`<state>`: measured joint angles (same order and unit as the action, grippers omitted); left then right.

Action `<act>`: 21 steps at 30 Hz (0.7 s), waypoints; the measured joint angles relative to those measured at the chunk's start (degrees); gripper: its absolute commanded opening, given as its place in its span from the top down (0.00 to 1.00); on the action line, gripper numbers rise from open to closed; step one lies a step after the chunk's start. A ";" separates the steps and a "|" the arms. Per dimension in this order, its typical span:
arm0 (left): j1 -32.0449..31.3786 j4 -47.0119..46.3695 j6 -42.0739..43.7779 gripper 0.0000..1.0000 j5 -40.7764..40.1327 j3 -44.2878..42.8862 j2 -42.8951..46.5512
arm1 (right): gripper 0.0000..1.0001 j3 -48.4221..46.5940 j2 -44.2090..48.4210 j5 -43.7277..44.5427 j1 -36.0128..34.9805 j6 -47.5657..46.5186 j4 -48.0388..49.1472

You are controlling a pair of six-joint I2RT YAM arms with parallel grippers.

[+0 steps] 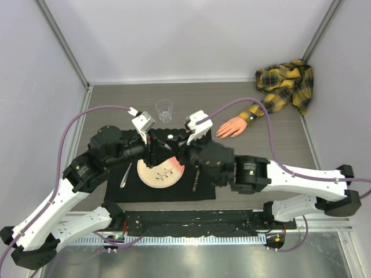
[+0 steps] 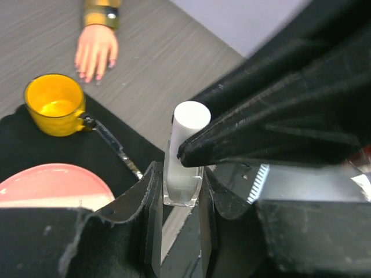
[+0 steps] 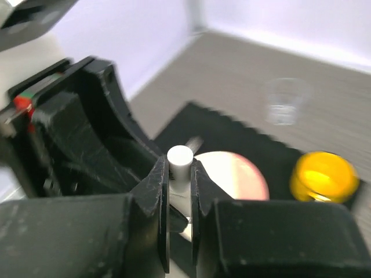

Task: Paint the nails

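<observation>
A pale mannequin hand lies palm down on the table, its plaid sleeve trailing to the back right corner. Its nails show as tiny pinkish tips in the left wrist view. My left gripper is shut on the clear base of a small bottle, held upright. My right gripper is shut on the bottle's white cap from the other side. Both grippers meet above the plate, left gripper facing right gripper, well left of the hand.
A black mat carries a pink plate, a spoon and a dark utensil. A yellow cup stands at the mat's far edge. A clear plastic cup stands behind the grippers.
</observation>
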<state>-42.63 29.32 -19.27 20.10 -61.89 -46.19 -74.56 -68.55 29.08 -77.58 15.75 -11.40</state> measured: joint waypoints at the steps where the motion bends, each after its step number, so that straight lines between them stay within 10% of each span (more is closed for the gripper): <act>1: -0.57 0.83 0.24 1.00 -1.53 -1.05 -0.98 | 0.99 -1.90 -2.10 9.40 -3.37 -0.11 -0.79; 4: -0.96 1.09 0.44 1.00 -4.83 -1.77 -2.93 | 0.96 -7.48 -8.96 26.49 -7.37 0.04 -3.61; 9: -0.76 1.07 2.34 1.00 -7.06 0.24 -2.93 | 0.51 -8.57 -11.76 26.62 -5.73 -0.35 -6.60; 15: 2.45 1.16 7.96 1.00 -8.44 2.91 -0.02 | 0.38 2.01 1.09 -6.34 9.16 1.11 -6.86; 21: 2.43 0.02 10.51 1.00 11.65 4.35 3.74 | 0.39 7.78 7.82 -43.95 23.69 4.11 -0.52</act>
<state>-40.21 29.34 -8.75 31.75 -57.54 -42.46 -66.78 -60.73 -14.87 -53.89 19.86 -11.92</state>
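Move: Both hands are already on the small nail polish bottle: the left pads hold its glass body, with the white cap about 3 cm above them, and the right pads are shut on that cap, the body some 3 cm beneath. From the left hand, the plate's middle lies roughly 8 cm ahead, 5 cm left and 29 cm down. The yellow mug is about 18 cm ahead and 6 cm right, 27 cm down; the knife about 6 cm ahead, 8 cm right and 30 cm down. Clockwise the right hand twists the pinched cap, about 20 degrees, while both hands ease forward and down and the left turns slightly the other way. The right fingers then open, come free of the cap and draw off to the right, turning back counter-clockwise some 40 degrees and ending with a rise and a pull back. The left keeps its grip on the bottle, swings forward-left and then back, and turns about 20 degrees clockwise. ##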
